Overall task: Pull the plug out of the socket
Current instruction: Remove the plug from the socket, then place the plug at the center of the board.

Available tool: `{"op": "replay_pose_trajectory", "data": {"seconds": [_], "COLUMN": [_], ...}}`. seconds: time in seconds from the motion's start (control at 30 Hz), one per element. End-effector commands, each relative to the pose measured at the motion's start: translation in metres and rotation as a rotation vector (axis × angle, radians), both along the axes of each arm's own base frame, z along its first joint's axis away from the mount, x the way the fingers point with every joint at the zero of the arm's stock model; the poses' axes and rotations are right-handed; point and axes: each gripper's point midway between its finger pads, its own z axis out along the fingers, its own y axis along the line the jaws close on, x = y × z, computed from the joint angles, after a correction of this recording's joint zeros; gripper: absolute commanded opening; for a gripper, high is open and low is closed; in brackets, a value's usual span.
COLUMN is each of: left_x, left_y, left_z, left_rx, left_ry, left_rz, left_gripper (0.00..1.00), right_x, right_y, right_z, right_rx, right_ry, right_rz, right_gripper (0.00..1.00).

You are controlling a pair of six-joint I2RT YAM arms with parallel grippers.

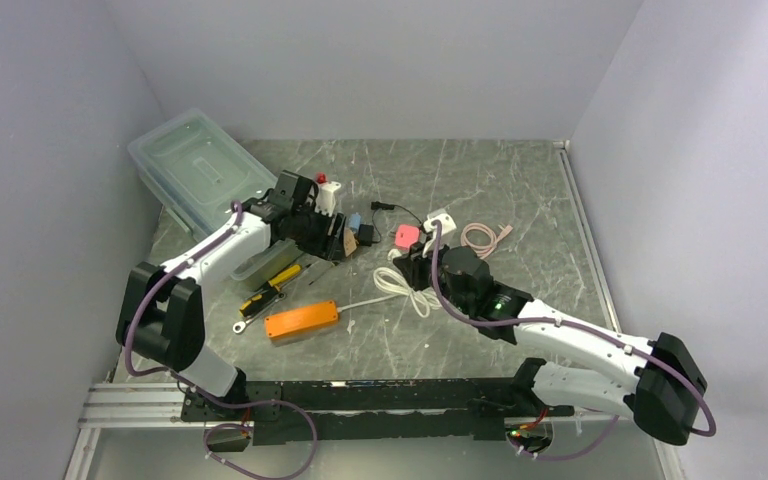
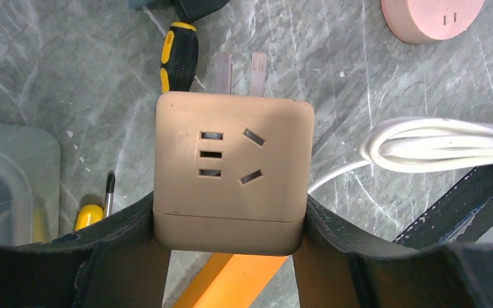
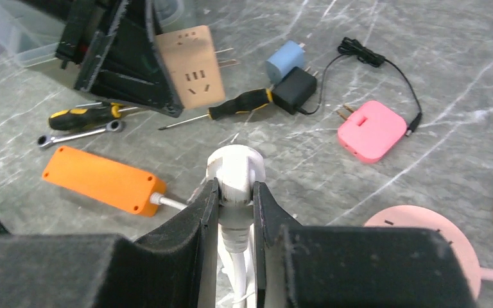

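A tan cube socket (image 2: 231, 173) hangs above the table with my left gripper (image 2: 231, 221) shut on its lower sides. The holes on its face are empty and its two metal prongs (image 2: 241, 70) point away from the wrist. The same socket (image 3: 189, 67) shows at the upper left of the right wrist view. My right gripper (image 3: 235, 192) is shut on a white plug (image 3: 236, 168), whose round head stands free, well apart from the socket. The plug's white cable (image 1: 400, 288) lies coiled and runs to an orange power strip (image 1: 302, 321).
A clear plastic bin (image 1: 200, 165) stands at the back left. Screwdrivers (image 1: 270, 285) and a wrench (image 3: 80, 136) lie under the left arm. A blue charger (image 3: 285, 61), black charger (image 3: 295, 90), pink adapter (image 3: 371, 130), pink disc (image 3: 423, 237) and pink cable (image 1: 482, 238) lie around mid-table.
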Motion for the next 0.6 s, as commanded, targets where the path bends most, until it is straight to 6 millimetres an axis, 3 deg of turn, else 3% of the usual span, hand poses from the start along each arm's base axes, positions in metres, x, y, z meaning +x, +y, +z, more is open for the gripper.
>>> {"op": "replay_pose_trajectory", "data": {"seconds": [0.0, 0.13, 0.23, 0.47, 0.57], "left_x": [0.008, 0.002, -0.002, -0.007, -0.01], "left_y": [-0.012, -0.021, -0.028, -0.029, -0.03], "left_z": [0.024, 0.028, 0.032, 0.05, 0.052], "left_rx": [-0.056, -0.106, -0.147, -0.176, -0.189], "left_ry": [-0.1, -0.081, -0.064, -0.126, -0.118], "left_rz": [-0.037, -0.07, -0.092, -0.101, -0.101], "left_gripper": [0.0, 0.0, 0.0, 0.0, 0.0], "right_x": [-0.009, 0.002, 0.019, 0.066, 0.09], "right_y": [0.014, -0.002, -0.027, -0.125, -0.162], "right_z": [0.026, 0.025, 0.028, 0.069, 0.078], "right_rx": [0.084, 0.042, 0.006, -0.051, -0.055], "right_ry": [-0.032, -0.037, -0.029, -0.06, -0.048], "right_rz": [0.076, -0.014, -0.126, -0.445, -0.556], "right_gripper": [0.0, 0.0, 0.0, 0.0, 0.0]}}
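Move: The right hand already holds the freed white plug; the pink cord coil, on the side it is taken to, lies about 14 cm right and 7 ahead, some 17 below. The round pink socket is about 9 cm right and 1 ahead, the pink cube 8 ahead and 1 right, the orange power strip 19 left and 9 back. From the left hand, still holding the beige socket, the coil is some 27 cm right and 2 ahead. Right hand keeps the plug and swings about 12 cm right and 6 forward, turning clockwise, dragging the cord. ##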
